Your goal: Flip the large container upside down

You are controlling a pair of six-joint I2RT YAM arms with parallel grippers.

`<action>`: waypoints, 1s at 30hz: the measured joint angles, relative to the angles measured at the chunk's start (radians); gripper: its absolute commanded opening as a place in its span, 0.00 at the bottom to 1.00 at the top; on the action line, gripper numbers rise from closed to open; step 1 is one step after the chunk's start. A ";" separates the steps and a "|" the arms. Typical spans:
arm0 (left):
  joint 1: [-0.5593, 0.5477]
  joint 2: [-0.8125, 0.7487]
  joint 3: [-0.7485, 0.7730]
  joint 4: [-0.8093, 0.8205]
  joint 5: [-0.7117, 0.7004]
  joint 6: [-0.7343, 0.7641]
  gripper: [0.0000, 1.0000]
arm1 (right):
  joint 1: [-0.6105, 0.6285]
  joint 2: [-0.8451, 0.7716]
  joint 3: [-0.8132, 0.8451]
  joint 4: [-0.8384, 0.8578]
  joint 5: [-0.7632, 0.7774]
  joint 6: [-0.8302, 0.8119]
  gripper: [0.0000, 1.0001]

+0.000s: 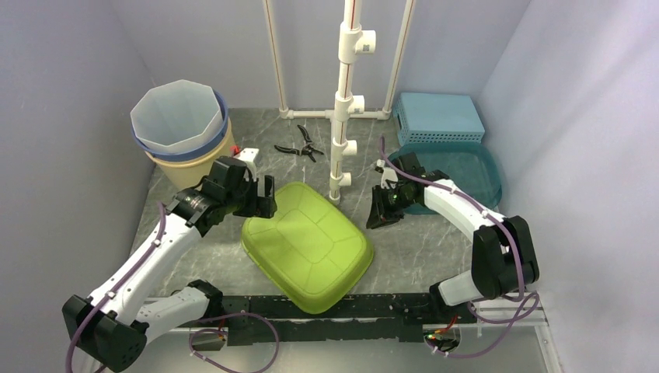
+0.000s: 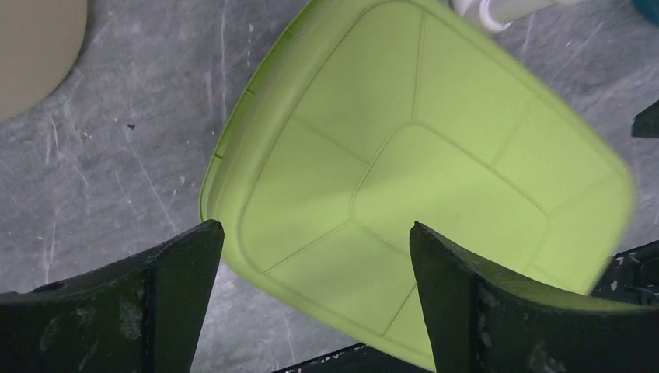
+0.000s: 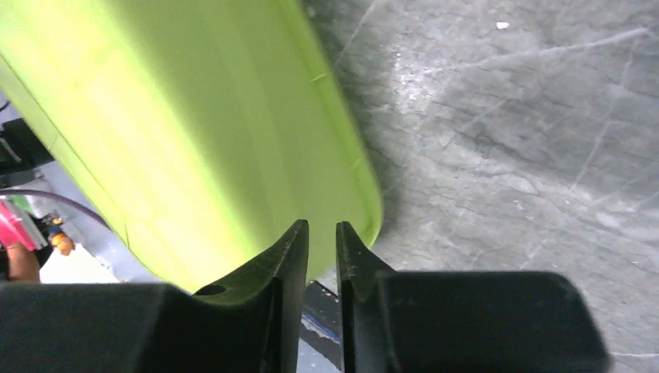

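The large lime-green container [image 1: 307, 245] lies bottom-up on the grey table, its ribbed base facing up. It also shows in the left wrist view [image 2: 420, 155] and the right wrist view [image 3: 179, 140]. My left gripper [image 1: 260, 200] hovers over its far-left corner, open and empty [image 2: 315, 226], with the jaws wide apart. My right gripper [image 1: 378, 217] is just off the container's right side and apart from it. Its jaws [image 3: 322, 225] stand nearly together with nothing between them.
Stacked buckets [image 1: 180, 124] stand at the back left. A white pipe stand [image 1: 344, 101] rises behind the container, with black pliers [image 1: 301, 145] beside it. A teal tub [image 1: 458, 175] and a blue basket [image 1: 437, 116] sit at the back right. A black rail [image 1: 311, 322] runs along the near edge.
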 measured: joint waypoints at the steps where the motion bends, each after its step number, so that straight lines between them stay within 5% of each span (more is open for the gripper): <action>1: 0.001 0.001 -0.010 0.001 0.000 0.000 0.95 | 0.001 0.000 -0.005 0.000 0.013 0.000 0.31; 6: 0.004 0.004 -0.029 0.003 0.002 0.032 0.95 | 0.003 -0.006 -0.008 -0.001 0.093 -0.002 0.52; 10: 0.009 0.045 -0.026 0.009 0.025 0.072 0.95 | 0.012 -0.060 -0.008 -0.019 0.166 0.024 0.91; 22: 0.041 0.261 0.028 0.015 0.099 0.174 0.95 | 0.035 -0.715 -0.354 0.143 0.137 0.377 1.00; 30: 0.054 0.378 0.056 0.029 0.094 0.241 0.95 | 0.133 -0.858 -0.544 0.228 0.087 0.612 1.00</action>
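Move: The lime-green large container already lies bottom up. Its middle is roughly 8 cm back from the left hand, 11 cm to its right and 12 cm lower; from the right hand it is about 16 cm left, 5 cm back and slightly below. The pipe stand's foot is about 10 cm left of the right hand and 8 cm ahead; the teal tub is 19 cm right and 12 cm ahead. The cream bucket is 15 cm left of the left hand and 11 cm ahead. The right fingers, barely parted beside the container's right rim, open wide and come free: they ease a couple of centimetres to the right, rise about 6 cm while drawing back, then dip to end by the near right corner, some 8 cm back. The left hand, fingers still wide, sinks about 8 cm and edges forward over the far left end, tipping further downward. ##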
